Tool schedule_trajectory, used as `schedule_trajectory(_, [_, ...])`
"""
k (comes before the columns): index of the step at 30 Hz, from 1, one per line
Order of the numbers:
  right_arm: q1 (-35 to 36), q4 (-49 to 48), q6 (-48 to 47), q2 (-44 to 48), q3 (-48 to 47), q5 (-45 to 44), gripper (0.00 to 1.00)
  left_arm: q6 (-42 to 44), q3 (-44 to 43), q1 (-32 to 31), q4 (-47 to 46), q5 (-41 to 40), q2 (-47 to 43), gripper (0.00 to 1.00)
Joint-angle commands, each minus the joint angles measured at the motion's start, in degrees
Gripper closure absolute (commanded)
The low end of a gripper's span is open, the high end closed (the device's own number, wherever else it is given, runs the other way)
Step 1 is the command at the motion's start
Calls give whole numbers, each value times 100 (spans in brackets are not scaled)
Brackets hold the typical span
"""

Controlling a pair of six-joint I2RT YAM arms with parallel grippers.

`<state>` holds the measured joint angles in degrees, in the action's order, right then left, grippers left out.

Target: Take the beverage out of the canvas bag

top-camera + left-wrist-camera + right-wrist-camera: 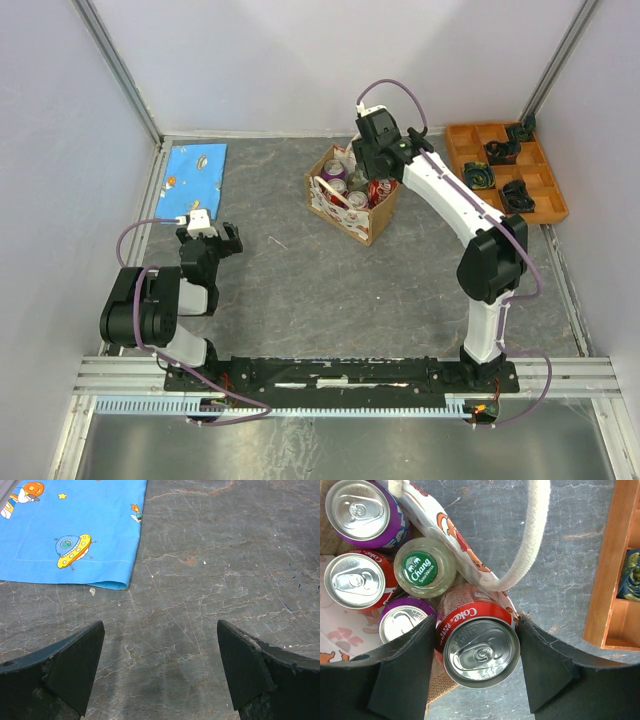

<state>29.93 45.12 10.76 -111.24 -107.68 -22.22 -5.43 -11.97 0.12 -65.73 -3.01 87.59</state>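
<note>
The canvas bag (345,205) stands at the middle back of the table, with a printed whitish panel (452,532) and a cream looped handle (532,535). It holds several drinks: two purple cans (357,510), a red Coke can (357,580) and a green-capped Chang bottle (424,567). My right gripper (477,652) is shut on another red Coke can (480,645) at the bag's right corner; its top sits nearer the camera than the others. In the top view the right gripper (377,178) hangs over the bag. My left gripper (160,650) is open above bare table, far left of the bag (210,238).
An orange compartment tray (505,170) with dark items sits at the back right, its wooden wall (607,580) close to the right of the held can. A blue printed cloth (195,175) lies at the back left, just ahead of the left gripper (70,530).
</note>
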Motion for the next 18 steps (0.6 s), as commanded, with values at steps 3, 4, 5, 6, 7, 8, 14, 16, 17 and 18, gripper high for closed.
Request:
schedule_trajectory(3, [48,-413,-223,747,-872,-479,100,367,-130,-30,-208,-131,-59,1])
schedule_trajectory(4, [47,-417,-262,785,-924,-555,100,367,-126,-30,-204,-132,-56,1])
schedule_trajectory(5, [48,-430,-301,827,-969,-629,100,367,-130,-25,-208,-137,-61,1])
schedule_trajectory(6, [51,-471,-341,892,-974,-720,100,367,-130,-30,-207,-133,-62,1])
schedule_trajectory(7, [56,-511,-380,957,-970,-811,100,367,-130,-32,-208,-137,-58,1])
schedule_trajectory(8, [48,-545,-410,1028,-960,-897,100,367,-130,-25,-206,-131,-58,1])
schedule_trajectory(14, [48,-901,-528,1563,-555,-1416,100,368,-132,-30,-208,-135,-63,1])
schedule_trajectory(16, [44,-991,-544,1773,-393,-1673,100,367,-135,-30,-208,-134,-64,1])
schedule_trajectory(17, [41,-992,-543,1849,-323,-1832,100,367,-131,-31,-209,-139,-54,1])
schedule_trajectory(18, [47,-977,-549,1914,-238,-1988,100,368,-129,-25,-203,-138,-63,1])
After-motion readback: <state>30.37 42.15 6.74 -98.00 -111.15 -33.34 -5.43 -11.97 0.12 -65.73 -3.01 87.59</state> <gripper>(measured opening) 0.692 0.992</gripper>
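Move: The right hand already holds a Coke can, partly raised over the right end of the canvas bag; the bag's middle lies some 6 cm to its left, 1 cm farther out and 12 cm below. The green-capped bottle stands about 5 cm left and 3 cm ahead, the small purple can 5 cm left and 3 cm back. The wooden tray is roughly 30 cm right, 7 cm ahead. From the left hand, the bag is about 33 cm right, 9 cm ahead. Keeping its pinch on the Coke can's sides, the right hand hoists it about 15 cm up, away from the bag. The first half is nearly straight up and picks up speed; then the hand also drifts some 4 cm right, towards the tray side. The fingertips tip upward by about 20 degrees as it climbs. ##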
